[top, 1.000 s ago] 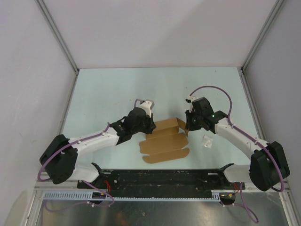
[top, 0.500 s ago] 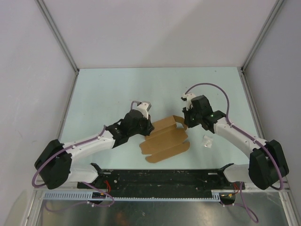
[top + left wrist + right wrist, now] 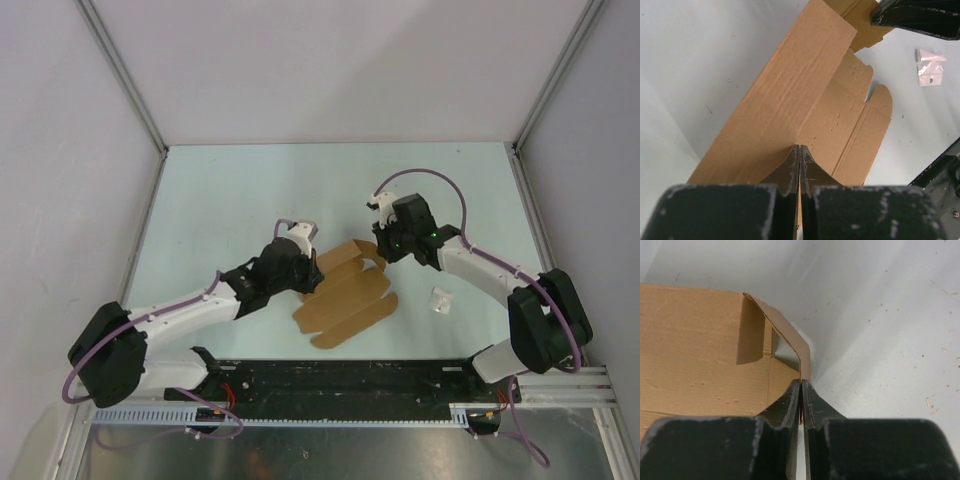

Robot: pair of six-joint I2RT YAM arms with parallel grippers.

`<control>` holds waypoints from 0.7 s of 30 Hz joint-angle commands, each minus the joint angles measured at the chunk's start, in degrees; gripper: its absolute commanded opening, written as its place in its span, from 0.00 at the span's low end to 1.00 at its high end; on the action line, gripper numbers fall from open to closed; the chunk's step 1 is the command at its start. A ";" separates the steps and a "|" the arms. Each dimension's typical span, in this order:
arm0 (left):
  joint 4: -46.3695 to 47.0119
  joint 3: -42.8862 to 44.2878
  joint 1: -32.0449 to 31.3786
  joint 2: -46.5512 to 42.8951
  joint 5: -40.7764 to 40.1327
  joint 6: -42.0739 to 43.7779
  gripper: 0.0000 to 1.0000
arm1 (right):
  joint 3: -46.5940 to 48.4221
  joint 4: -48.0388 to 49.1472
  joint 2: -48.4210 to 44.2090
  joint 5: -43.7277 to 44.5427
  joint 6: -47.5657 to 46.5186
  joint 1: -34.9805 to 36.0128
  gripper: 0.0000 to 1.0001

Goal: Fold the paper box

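Note:
The paper box [image 3: 345,298] is a flat brown die-cut sheet lying mid-table, skewed. Its far panel [image 3: 790,95] is tilted up. My left gripper [image 3: 309,272] is at the sheet's left end; in the left wrist view it [image 3: 800,148] is shut on the cardboard's edge, a thin brown strip showing between its fingers. At the sheet's far right corner is my right gripper [image 3: 381,254]. In the right wrist view it [image 3: 801,381] is shut on a curled end flap [image 3: 790,337] standing up off the paper box [image 3: 690,350].
A small white plastic packet [image 3: 440,300] lies on the table right of the sheet, also in the left wrist view [image 3: 930,67]. A black rail [image 3: 340,378] runs along the near edge. Grey walls enclose the table on three sides.
My right gripper has moved left and away from me with the flap. The left gripper has shifted slightly nearer. The sheet has turned, its right end swinging farther back.

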 commanded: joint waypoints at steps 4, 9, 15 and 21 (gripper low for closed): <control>0.09 -0.45 -0.06 -3.15 0.51 -0.75 0.00 | 3.39 0.90 -0.75 0.23 -2.23 0.59 0.11; -0.08 -0.10 -0.06 -3.50 0.60 -0.57 0.00 | 3.92 -0.24 -0.22 -0.03 -2.50 0.50 0.21; -0.61 -0.10 -0.06 -5.52 0.34 -0.31 0.00 | 3.92 -1.30 -0.13 -0.39 -2.23 1.02 0.34; -1.31 0.25 0.03 -7.02 -0.11 0.04 0.00 | 3.92 -2.71 0.21 1.54 -2.50 1.64 0.32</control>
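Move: The box's end flap is already pinched in the right hand, its middle about 3 cm ahead and 3 cm left of that hand, roughly level. From the same hand the raised wall's middle is some 13 cm left, the base panel about 7 cm back and 9 cm left, slightly lower. From the left hand, the raised wall's middle lies about 6 cm ahead and 3 cm right, and the end flap some 9 cm ahead and 13 cm right. The end flap is let go: the right fingers part from nearly shut to about a third open, the hand staying within about 1 cm of its place and the flap's edge remaining between the tips, against the right-hand finger. Meanwhile the left hand, still shut, rises nearly 3 cm from beside the foot of the raised wall, its fingers tipping up slightly. ##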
